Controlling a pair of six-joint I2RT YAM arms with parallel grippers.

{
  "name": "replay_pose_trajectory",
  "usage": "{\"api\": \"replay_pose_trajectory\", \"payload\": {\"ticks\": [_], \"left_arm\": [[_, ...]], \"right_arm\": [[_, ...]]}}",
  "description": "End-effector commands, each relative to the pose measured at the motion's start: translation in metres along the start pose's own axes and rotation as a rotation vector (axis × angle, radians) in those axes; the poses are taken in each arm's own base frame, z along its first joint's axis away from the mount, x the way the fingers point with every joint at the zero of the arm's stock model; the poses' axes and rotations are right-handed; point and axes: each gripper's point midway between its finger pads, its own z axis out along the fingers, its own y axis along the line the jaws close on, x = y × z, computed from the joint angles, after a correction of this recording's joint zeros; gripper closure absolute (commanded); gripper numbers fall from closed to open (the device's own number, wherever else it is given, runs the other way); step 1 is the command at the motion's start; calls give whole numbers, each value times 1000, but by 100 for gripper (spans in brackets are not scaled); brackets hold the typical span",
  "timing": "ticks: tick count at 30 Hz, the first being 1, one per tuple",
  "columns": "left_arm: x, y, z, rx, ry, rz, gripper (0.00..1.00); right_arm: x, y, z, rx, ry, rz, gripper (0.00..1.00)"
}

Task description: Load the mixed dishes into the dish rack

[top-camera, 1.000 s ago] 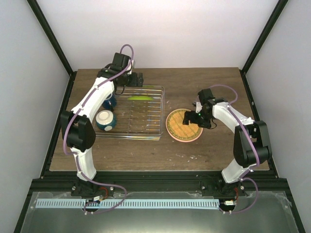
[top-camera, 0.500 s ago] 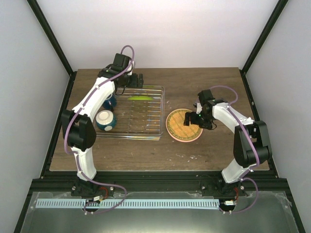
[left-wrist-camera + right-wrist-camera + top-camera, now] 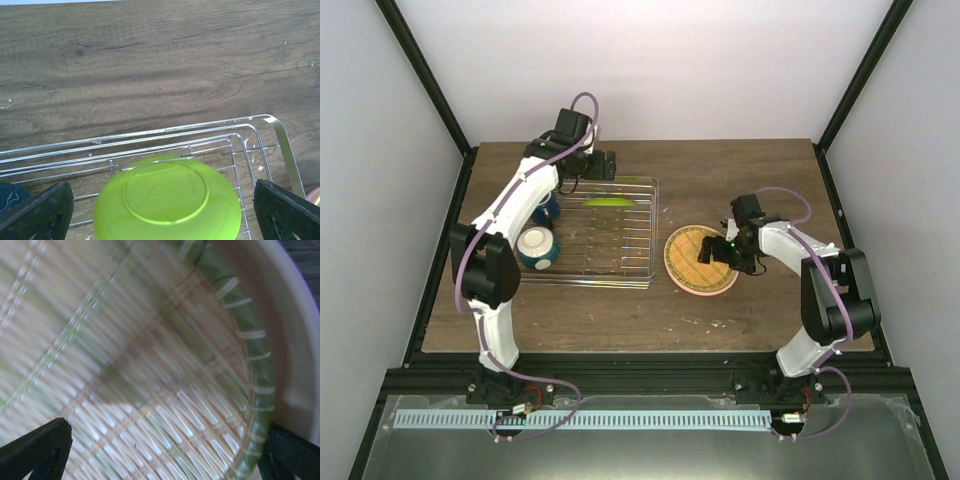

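The dish rack (image 3: 620, 245) lies left of centre on the table. A lime-green plate (image 3: 607, 201) stands on edge near its far side, with the dark blue mug (image 3: 546, 211) and the teal bowl (image 3: 537, 247) at its left end. My left gripper (image 3: 592, 168) hovers open just behind the rack, and its view shows the lime-green plate (image 3: 167, 200) below the wide-apart fingers (image 3: 35, 215). A cream plate (image 3: 698, 255) with a woven pattern rests on the salmon-pink plate (image 3: 692, 288). My right gripper (image 3: 712, 254) is open low over the cream plate (image 3: 150, 365), holding nothing.
Black frame posts and white walls close in the table on the left, right and far sides. Bare wood (image 3: 750, 180) stretches behind the plates and along the near edge (image 3: 620, 320). The rack's rim (image 3: 282, 145) curves up beside the left gripper.
My right gripper has shifted slightly nearer and lower over the cream plate, and the two plates have moved a touch. The left arm has hardly moved.
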Motion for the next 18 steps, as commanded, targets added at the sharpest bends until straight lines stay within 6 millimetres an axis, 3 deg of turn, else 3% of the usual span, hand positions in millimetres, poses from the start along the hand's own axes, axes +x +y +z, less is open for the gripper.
{"api": "replay_pose_trajectory", "payload": {"ticks": [1, 6, 9, 15, 18], "left_arm": [[-4, -4, 1, 2, -6, 17, 0], [-3, -4, 2, 1, -1, 17, 0], [-3, -5, 2, 2, 0, 17, 0], [-5, -4, 2, -2, 1, 27, 0], [-6, -4, 2, -4, 1, 31, 0]], "right_arm": [[7, -3, 12, -49, 1, 40, 0], [14, -4, 23, -86, -7, 44, 2], [20, -2, 29, -131, -12, 60, 10], [25, 1, 33, -172, -8, 34, 37], [26, 3, 34, -189, 1, 28, 59]]}}
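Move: The right gripper is down at the right part of the woven plate, whose middle lies about 4 cm to its left, 1 cm back and 2 cm lower; the pink plate is directly beneath it. From that gripper the dish rack's middle is about 27 cm left and 4 cm ahead, and the green plate standing in it about 22 cm left and 10 cm ahead. From the left gripper, the woven plate lies roughly 20 cm right, 16 cm back and 18 cm below. Keep the right gripper low at the woven plate's right side and ease it about 1.5 cm left towards the rack, slightly forward and down, swinging the fingertips left and forward by some 10 degrees. After a moment, bring the wide-open fingers about half shut, the right finger pushing the green border leftward while the left finger stays over the weave. ##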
